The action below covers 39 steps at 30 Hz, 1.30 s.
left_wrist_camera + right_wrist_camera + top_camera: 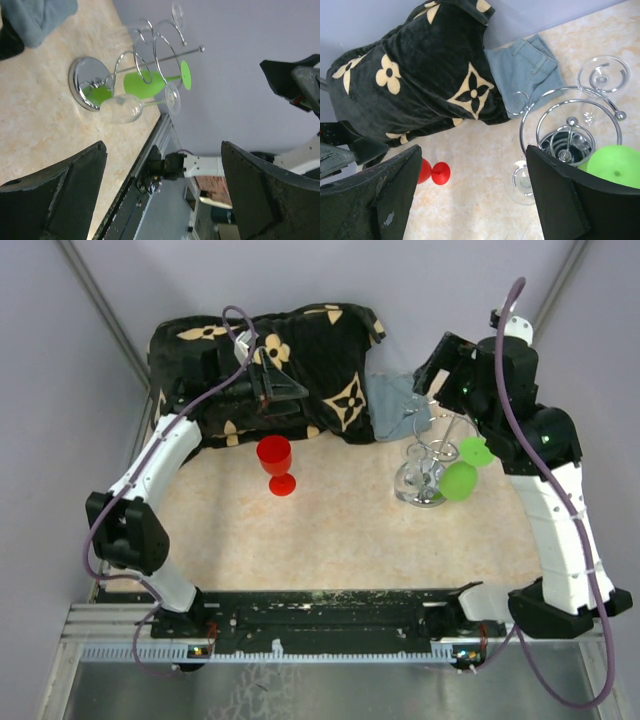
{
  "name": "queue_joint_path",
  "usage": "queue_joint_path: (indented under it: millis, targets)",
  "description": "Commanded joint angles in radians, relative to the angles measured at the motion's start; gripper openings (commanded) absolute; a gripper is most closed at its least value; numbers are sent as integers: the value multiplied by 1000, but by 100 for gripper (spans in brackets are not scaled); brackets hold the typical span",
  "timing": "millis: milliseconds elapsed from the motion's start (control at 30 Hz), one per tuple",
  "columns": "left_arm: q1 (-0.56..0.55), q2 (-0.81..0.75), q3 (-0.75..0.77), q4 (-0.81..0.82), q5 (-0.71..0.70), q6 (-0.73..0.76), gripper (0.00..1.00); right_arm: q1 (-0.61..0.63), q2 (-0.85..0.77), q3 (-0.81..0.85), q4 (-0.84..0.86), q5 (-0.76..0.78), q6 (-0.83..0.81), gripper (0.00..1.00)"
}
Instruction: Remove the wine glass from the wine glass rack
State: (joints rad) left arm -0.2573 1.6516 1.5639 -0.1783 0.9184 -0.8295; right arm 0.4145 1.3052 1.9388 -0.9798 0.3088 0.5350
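Note:
The silver wire wine glass rack (424, 472) stands at the right of the table. A green wine glass (461, 479) and clear wine glasses (412, 480) hang upside down from its loop arms. In the left wrist view the rack (89, 80) lies far off with the green glass (145, 84) and a clear glass (122, 108) on it. In the right wrist view the rack (568, 126), the green glass (615, 165) and a clear glass (603, 74) lie below and to the right. My right gripper (437, 373) (470, 200) is open and empty above and behind the rack. My left gripper (278, 388) (162, 195) is open and empty over the blanket.
A red wine glass (276, 465) (433, 172) stands upright on the table left of centre. A black blanket with cream flowers (320, 360) (420, 75) lies along the back. Folded blue denim (392, 405) (525, 67) lies behind the rack. Grey walls enclose the table.

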Motion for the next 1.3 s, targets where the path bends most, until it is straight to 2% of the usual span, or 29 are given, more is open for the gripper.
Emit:
queue_joint_path:
  millis: [0, 100, 133, 367, 467, 533, 633, 833, 1100, 1267]
  targets:
    - [17, 13, -83, 244, 243, -84, 100, -6, -71, -36, -17, 66, 31, 84]
    - [25, -3, -267, 651, 269, -359, 100, -7, -90, -45, -37, 77, 44, 84]
    - [25, 5, -294, 723, 277, -403, 100, -6, -90, -44, -43, 80, 47, 84]
    - [-17, 123, -187, 662, 273, -364, 99, -6, -59, -36, -48, 68, 56, 85]
    - [-57, 150, -102, 579, 227, -282, 99, -6, -49, -34, -38, 59, 59, 85]
    - [-81, 165, -94, 614, 211, -307, 99, -6, -50, -34, -33, 57, 61, 85]
    - [-111, 173, -148, 741, 155, -432, 99, -6, -57, -37, -30, 63, 60, 85]
    - [-230, 189, -144, 684, 129, -420, 99, -6, -79, -62, -29, 68, 69, 85]
    - [-346, 290, -52, 662, 91, -428, 99, -6, -133, -109, -64, 97, 101, 85]
    - [-380, 332, -9, 619, 70, -418, 99, -6, -213, -199, -81, 153, 148, 91]
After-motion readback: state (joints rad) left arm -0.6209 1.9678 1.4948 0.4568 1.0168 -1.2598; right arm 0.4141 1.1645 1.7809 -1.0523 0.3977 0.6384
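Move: The clear wine glass hanging on the rack is my left hand's target: its middle lies about 26 cm right of that hand, 6 cm back and 20 cm below. The rack's middle is some 34 cm right and 2 cm back, and the green glass 39 cm right and 7 cm back, both about as low. The red glass stands almost straight below that hand, 25 cm down. From my right hand the clear glass is about 4 cm left, 1 cm back and 29 cm down. I swing my open left hand towards the clear glass on the rack: first dipping back a little, then sweeping right, about 16 cm in all, ending 7 cm farther back and 6 cm lower. I turn it clockwise by some 25 degrees and level the fingers so they point at the glass's foot and stem, without touching yet. My right hand, open and empty, eases back, down and slightly right over the rack. ##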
